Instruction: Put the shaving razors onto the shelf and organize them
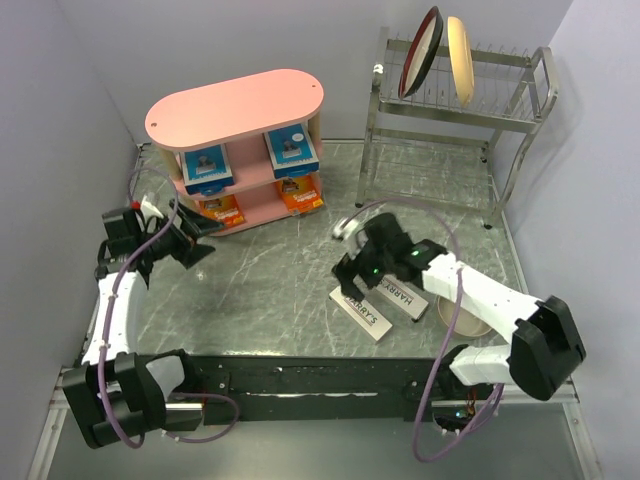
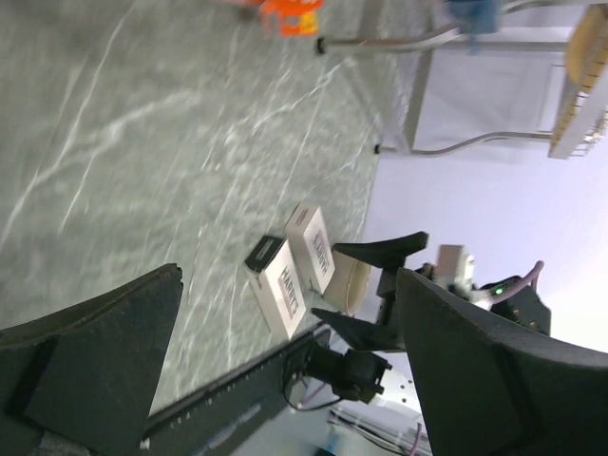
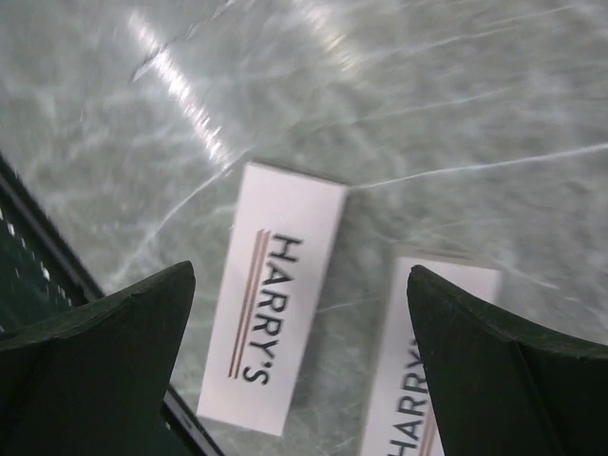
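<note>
The pink shelf [image 1: 235, 100] stands at the back left. Two blue-and-white razor cards [image 1: 207, 168] [image 1: 291, 150] sit on its middle tier, and two orange cards [image 1: 222, 207] [image 1: 300, 193] on the tier below. Two white HARRY'S boxes [image 1: 360, 312] [image 1: 405, 297] lie flat side by side on the table near the front. My right gripper [image 1: 358, 262] [image 3: 299, 275] hovers open just above them, the left box [image 3: 275, 323] between its fingers and the other box [image 3: 423, 380] under the right finger. My left gripper [image 1: 200, 240] [image 2: 290, 275] is open and empty in front of the shelf, looking toward both boxes [image 2: 280, 290].
A steel dish rack [image 1: 455, 110] with two upright plates [image 1: 420, 50] stands at the back right. A cream bowl [image 1: 465, 318] lies under my right forearm, beside the boxes. The black base rail [image 1: 320, 380] runs along the near edge.
</note>
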You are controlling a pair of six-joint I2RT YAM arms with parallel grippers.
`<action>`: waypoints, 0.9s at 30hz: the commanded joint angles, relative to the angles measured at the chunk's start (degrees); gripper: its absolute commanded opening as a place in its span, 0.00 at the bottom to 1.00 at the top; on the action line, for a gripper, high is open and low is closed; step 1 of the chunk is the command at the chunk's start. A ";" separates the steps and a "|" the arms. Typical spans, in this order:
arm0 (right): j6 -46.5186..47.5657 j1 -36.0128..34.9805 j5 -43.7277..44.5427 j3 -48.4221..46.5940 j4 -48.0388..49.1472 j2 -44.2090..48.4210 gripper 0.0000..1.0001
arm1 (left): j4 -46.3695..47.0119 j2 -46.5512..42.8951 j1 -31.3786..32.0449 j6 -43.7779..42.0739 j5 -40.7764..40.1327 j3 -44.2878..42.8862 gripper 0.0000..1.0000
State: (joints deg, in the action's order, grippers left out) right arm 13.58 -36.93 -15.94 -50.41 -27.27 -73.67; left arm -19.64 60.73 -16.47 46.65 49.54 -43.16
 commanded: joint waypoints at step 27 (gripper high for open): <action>4.96 -10.71 0.12 -2.76 -3.50 -14.48 1.00 | -2.42 -8.61 -0.85 -3.68 -1.20 -0.70 0.99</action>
State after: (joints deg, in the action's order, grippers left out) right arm 17.45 -46.76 -14.44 -50.61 -30.11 -88.03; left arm -22.24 53.30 -17.58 44.60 47.94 -41.47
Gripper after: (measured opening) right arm 0.999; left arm 0.994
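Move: The nearer-left Harry's box lies about 6 cm back of my right hand, 1 cm to its right and some 10 cm below it. It runs slantwise from forward-left to back-right. The other Harry's box sits about 4 cm farther out than that one and 9 cm to the right of it; the bowl is about 22 cm to the right of it, level with it. From my left hand the nearer-left box is about 12 cm back, 31 cm to the right and 19 cm below. With the fingers kept wide open, I drop my right hand about 6 cm towards the nearer-left Harry's box, then carry it back some 4 cm and a little lower, so that the fingers come down to either side of the box's forward-left part. Meanwhile I steepen the wrist by about 15 degrees and turn it slightly counter-clockwise. ##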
